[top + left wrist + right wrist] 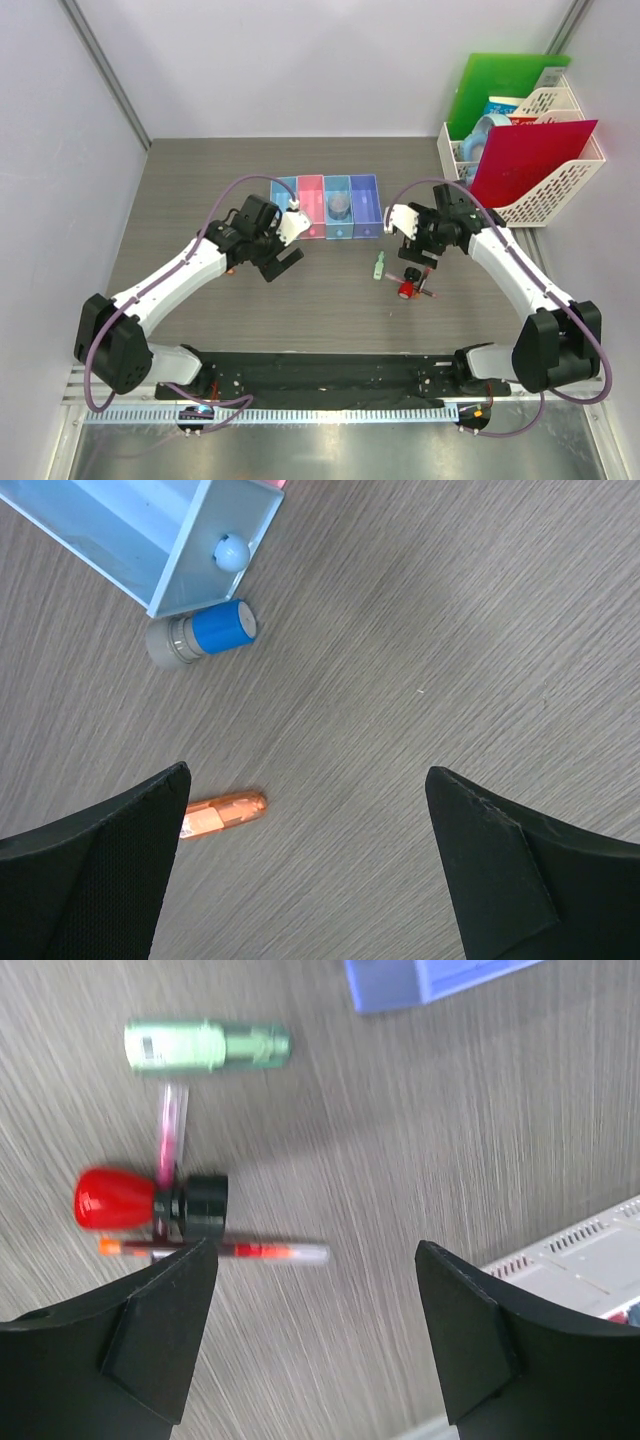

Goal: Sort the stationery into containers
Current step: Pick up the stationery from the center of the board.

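Observation:
The four joined bins (pixel 311 192) stand mid-table; a greyish clear roll (pixel 340 207) lies in the third one. My left gripper (pixel 281 263) is open and empty in front of the bins' left end. In the left wrist view (pixel 305 860) it hangs over bare table, with the orange piece (pixel 225 811) by its left finger and the tiny blue piece (pixel 203 635) against the light blue bin (pixel 120 540). My right gripper (pixel 417 256) is open and empty (pixel 315 1330) above the red-black stamp (pixel 148 1201), two thin pens (pixel 262 1251) and the green piece (pixel 205 1045).
A white mesh file rack (pixel 553 192) with a green folder (pixel 500 85) and a red folder (pixel 530 160) stands at the back right; its edge shows in the right wrist view (pixel 585 1255). The purple-blue bin's corner (pixel 430 980) is close to the green piece.

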Motion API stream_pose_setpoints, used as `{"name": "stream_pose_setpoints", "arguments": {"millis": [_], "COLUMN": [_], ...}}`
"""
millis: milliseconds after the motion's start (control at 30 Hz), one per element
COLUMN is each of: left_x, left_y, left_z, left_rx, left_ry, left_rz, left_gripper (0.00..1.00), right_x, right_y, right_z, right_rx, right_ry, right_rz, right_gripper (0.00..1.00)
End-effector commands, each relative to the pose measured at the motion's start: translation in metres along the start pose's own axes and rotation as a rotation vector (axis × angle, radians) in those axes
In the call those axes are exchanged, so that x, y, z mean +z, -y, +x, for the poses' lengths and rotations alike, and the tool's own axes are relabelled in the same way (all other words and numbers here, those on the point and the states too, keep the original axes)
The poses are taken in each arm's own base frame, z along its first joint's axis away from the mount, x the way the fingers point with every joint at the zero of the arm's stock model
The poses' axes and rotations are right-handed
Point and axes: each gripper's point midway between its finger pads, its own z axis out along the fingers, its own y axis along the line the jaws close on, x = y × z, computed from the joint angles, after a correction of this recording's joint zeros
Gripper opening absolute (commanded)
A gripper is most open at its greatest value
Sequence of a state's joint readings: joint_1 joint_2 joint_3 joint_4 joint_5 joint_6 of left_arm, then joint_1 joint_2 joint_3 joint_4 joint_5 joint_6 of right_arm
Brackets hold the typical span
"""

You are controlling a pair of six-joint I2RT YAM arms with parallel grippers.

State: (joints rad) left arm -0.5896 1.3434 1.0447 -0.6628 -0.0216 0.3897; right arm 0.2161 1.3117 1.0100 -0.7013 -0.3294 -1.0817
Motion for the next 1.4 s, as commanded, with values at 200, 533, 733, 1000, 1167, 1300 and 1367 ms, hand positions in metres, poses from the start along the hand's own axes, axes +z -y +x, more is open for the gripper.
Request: {"name": "stream_pose_setpoints", "arguments": {"millis": [200, 533, 733, 1000, 1167, 1300, 1367], "left_x": [-0.004, -0.009, -0.008, -0.004, -0.003, -0.005, -0.007], "left_y": [0.012, 0.013, 0.015, 0.018, 0.018, 0.018, 0.017], "left_z": [0.003, 0.002, 0.007, 0.011, 0.013, 0.015, 0.015], "left_rx": [-0.015, -0.021, -0.015, -0.014, -0.017, -0.017, -0.016], "left_ry": [0.007, 0.010, -0.003, -0.022, -0.031, -0.036, -0.040], "left_rz": [0.049, 0.058, 0.060, 0.074, 0.073, 0.074, 0.069], "left_gripper": [1.00, 1.00, 1.00, 1.00, 1.00, 1.00, 1.00], "right_x": [0.000, 0.016, 0.031, 0.013, 0.015, 0.022, 0.024], "right_y": [-0.032, -0.028, -0.025, -0.026, -0.041, -0.057, -0.058], "right_z": [0.062, 0.081, 0.080, 0.044, 0.034, 0.028, 0.027], "right_rx": [-0.210, -0.151, -0.114, -0.171, -0.234, -0.293, -0.306], "right_ry": [-0.256, -0.258, -0.226, -0.130, -0.144, -0.163, -0.177], "right_rz": [-0.041, -0.039, -0.047, -0.017, -0.045, -0.079, -0.085], "right_gripper": [0.88, 0.86, 0.85, 0.85, 0.84, 0.84, 0.84]}}
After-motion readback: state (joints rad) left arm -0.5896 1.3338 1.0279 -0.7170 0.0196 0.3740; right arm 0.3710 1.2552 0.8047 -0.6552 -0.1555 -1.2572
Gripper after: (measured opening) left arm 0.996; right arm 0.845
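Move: The red bottle with the black cap lies about 11 cm below the right gripper, some 3 cm back and 1 cm to its left. The orange-and-red pen lies beside it, level with the gripper and 2 cm to its right. The green bottle is about 1 cm ahead and 7 cm left, and the blue container some 14 cm ahead and 8 cm left. From the left gripper the red bottle is roughly 24 cm right, about level and 11 cm down. Bring the open right gripper back and down towards the red bottle, swinging about 5 cm out to the right on the way, then sweep it back left by about as much, rising slightly. Net, end some 5 cm lower and 4 cm back. Tilt the fingers steeper and, during the leftward sweep, turn them some 10 degrees counter-clockwise; keep them open. Ease the empty left gripper back about 2 cm. ##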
